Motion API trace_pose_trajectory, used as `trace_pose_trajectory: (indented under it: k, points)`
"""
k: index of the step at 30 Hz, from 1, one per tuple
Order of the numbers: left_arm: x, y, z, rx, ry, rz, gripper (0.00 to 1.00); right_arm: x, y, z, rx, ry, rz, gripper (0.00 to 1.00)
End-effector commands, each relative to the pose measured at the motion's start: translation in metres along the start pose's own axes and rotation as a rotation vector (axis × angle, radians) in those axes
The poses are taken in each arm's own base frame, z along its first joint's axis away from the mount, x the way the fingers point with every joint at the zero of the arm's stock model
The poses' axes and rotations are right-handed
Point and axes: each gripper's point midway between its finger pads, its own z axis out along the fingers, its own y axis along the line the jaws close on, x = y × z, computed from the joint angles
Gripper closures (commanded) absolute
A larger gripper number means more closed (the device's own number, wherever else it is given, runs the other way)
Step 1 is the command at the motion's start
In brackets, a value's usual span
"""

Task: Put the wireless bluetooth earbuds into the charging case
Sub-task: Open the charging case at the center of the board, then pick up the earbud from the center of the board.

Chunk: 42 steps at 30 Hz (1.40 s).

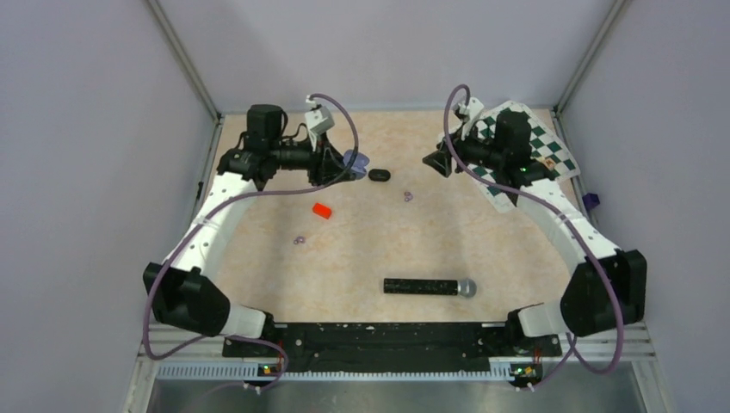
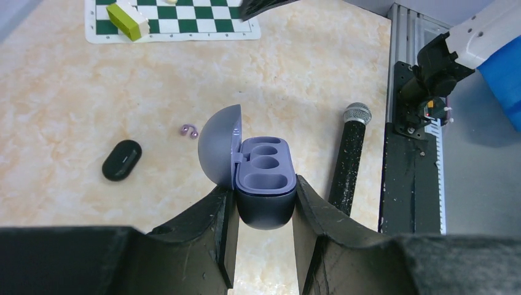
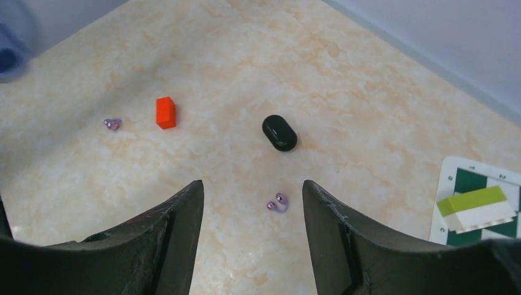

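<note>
My left gripper [image 2: 264,203] is shut on the charging case [image 2: 265,184], a grey-blue pod held above the table at the back left [image 1: 355,161]. Its round lid [image 2: 220,144] is swung open and the purple wells inside are empty. Two tiny purple clip-shaped earbuds lie on the table. One earbud [image 3: 278,203] lies below my open right gripper [image 3: 252,190], just inside its right finger, and shows again in the top view [image 1: 407,197] and the left wrist view [image 2: 189,131]. The other earbud [image 3: 112,123] lies near the red block [image 3: 164,113]. My right gripper [image 1: 435,162] hovers at the back right.
A glossy black pill-shaped pod [image 1: 379,175] lies between the two grippers. A black microphone [image 1: 429,286] lies near the front centre. A checkered mat [image 1: 551,151] at the back right carries a green and white block [image 3: 476,206].
</note>
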Motion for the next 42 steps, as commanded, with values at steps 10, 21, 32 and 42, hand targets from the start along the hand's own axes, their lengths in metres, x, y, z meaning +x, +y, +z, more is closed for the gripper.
trace_pose_trajectory:
  k: [10, 21, 32, 42]
  points:
    - [0.014, -0.028, -0.049, 0.004, -0.157, 0.154, 1.00, 0.104, -0.069, 0.075, 0.119, 0.227, 0.447, 0.51]
    - [0.028, -0.036, -0.048, 0.015, -0.179, 0.204, 1.00, 0.186, -0.082, 0.091, 0.193, 0.396, 0.608, 0.65]
    - [0.031, -0.033, -0.046, 0.025, -0.182, 0.194, 1.00, 0.225, -0.076, 0.099, 0.192, 0.479, 0.678, 0.74]
    - [0.031, -0.030, -0.047, 0.001, -0.181, 0.208, 1.00, 0.235, -0.054, 0.112, 0.146, 0.529, 0.654, 0.74]
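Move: The pink pair of earbuds lies about 5 cm ahead of the empty right hand, 5 cm to its left and some 26 cm below. At that same table level, the closed black case sits 7 cm farther out than the earbuds and 8 cm to their left, and the yellow-green block some 17 cm farther out and 16 cm to their right. From the left hand, still holding the open blue-grey charging case, the earbuds lie about 11 cm ahead, 15 cm right and 27 cm below. The right hand drops steeply, some 25 cm, going about 7 cm forward mainly in the first half of the descent, while its wrist tips down by some 45 degrees and the fingers narrow from over half open to about a quarter; it levels off just above the table and edges a centimetre left towards the pink earbuds, which are still outside the fingers' gap. Meanwhile the left hand draws back and to its left, away from the earbuds, rising briefly before settling slightly lower, then waits there with its grip on the open blue-grey case unchanged. ##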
